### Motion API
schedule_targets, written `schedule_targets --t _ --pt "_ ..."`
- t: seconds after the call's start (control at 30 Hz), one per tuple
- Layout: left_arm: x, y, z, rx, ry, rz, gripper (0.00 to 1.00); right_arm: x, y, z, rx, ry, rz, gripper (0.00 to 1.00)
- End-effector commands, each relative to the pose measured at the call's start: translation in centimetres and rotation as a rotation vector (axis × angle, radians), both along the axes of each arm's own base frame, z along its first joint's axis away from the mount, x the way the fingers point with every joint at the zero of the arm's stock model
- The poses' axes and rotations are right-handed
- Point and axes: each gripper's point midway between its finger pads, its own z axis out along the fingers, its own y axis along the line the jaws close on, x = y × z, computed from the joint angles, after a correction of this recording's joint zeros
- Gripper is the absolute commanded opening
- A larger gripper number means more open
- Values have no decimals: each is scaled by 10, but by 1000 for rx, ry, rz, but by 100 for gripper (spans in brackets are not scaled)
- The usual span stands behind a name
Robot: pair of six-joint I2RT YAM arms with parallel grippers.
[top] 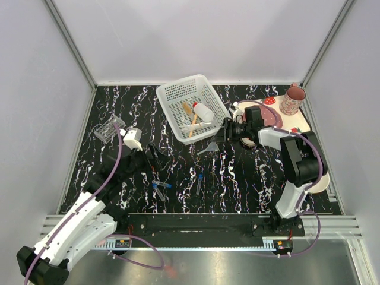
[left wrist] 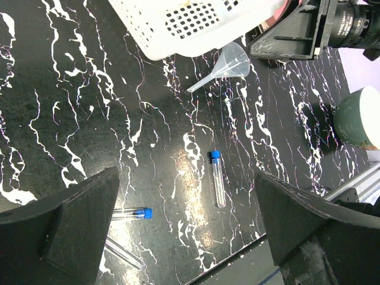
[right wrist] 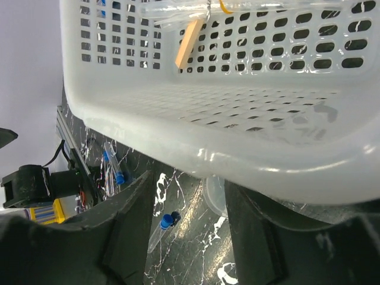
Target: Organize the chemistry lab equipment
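The clear funnel (top: 211,146) lies on its side just below the white basket (top: 172,95). My right gripper (top: 223,135) reaches in from the right, level with it. In the right wrist view the funnel rim (right wrist: 215,196) sits between the fingers, close against the right finger (right wrist: 255,237). There is a gap to the left finger, so the right gripper (right wrist: 189,237) is open. The basket holds the red-capped squeeze bottle (top: 202,111) and wooden sticks (top: 189,110). Blue-capped tubes (left wrist: 217,178) (left wrist: 127,212) lie on the table below my left gripper (left wrist: 187,219), which is wide open and empty. The clear tube rack (top: 108,129) stands at the left.
The strawberry-print tray (top: 300,122) with the pink mug (top: 292,99) is at the back right. A cream bowl (left wrist: 359,119) sits by the right arm. The basket's rim (right wrist: 237,124) overhangs my right gripper closely. A blue-capped tube (left wrist: 122,252) lies near the left finger.
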Motion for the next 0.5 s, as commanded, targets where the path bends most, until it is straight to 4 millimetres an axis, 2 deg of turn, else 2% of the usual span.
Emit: schedule_targets --t 0.0,0.13,0.27,0.3,0.4,0.47 --pt "6 0 11 -28 -49 21 99 6 10 3 3 4 22 53" --pt "5 0 10 -26 -47 20 99 1 16 -7 -4 35 47 46" --pt "5 0 10 -24 -46 21 99 -2 22 -9 -15 39 78 38" --pt "5 1 10 -20 -43 24 99 -2 24 -10 -21 31 88 30" --pt "4 0 9 -6 -37 6 99 -3 22 -10 -46 35 92 17" --pt "3 -2 10 -1 -38 -13 99 -4 20 -5 -55 20 90 12"
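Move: The funnel lies on the table close under the right hand, its middle about 4 cm to the left, 2 cm back and 3 cm down. The white basket's middle is some 11 cm ahead and 9 cm left, its rim close by; the nearest test tube is roughly 16 cm back and 8 cm left; the strawberry tray is about 8 cm ahead and 19 cm right. From the left hand the funnel lies some 8 cm ahead, 20 cm right and 13 cm below. The funnel's cone gets pinched between the right fingertips, which close from a little over half open to nearly shut. As they close, the hand sinks about 2 cm beside the basket's near rim while easing left by nearly as much and back about 1 cm, tipping only some 5 degrees. ##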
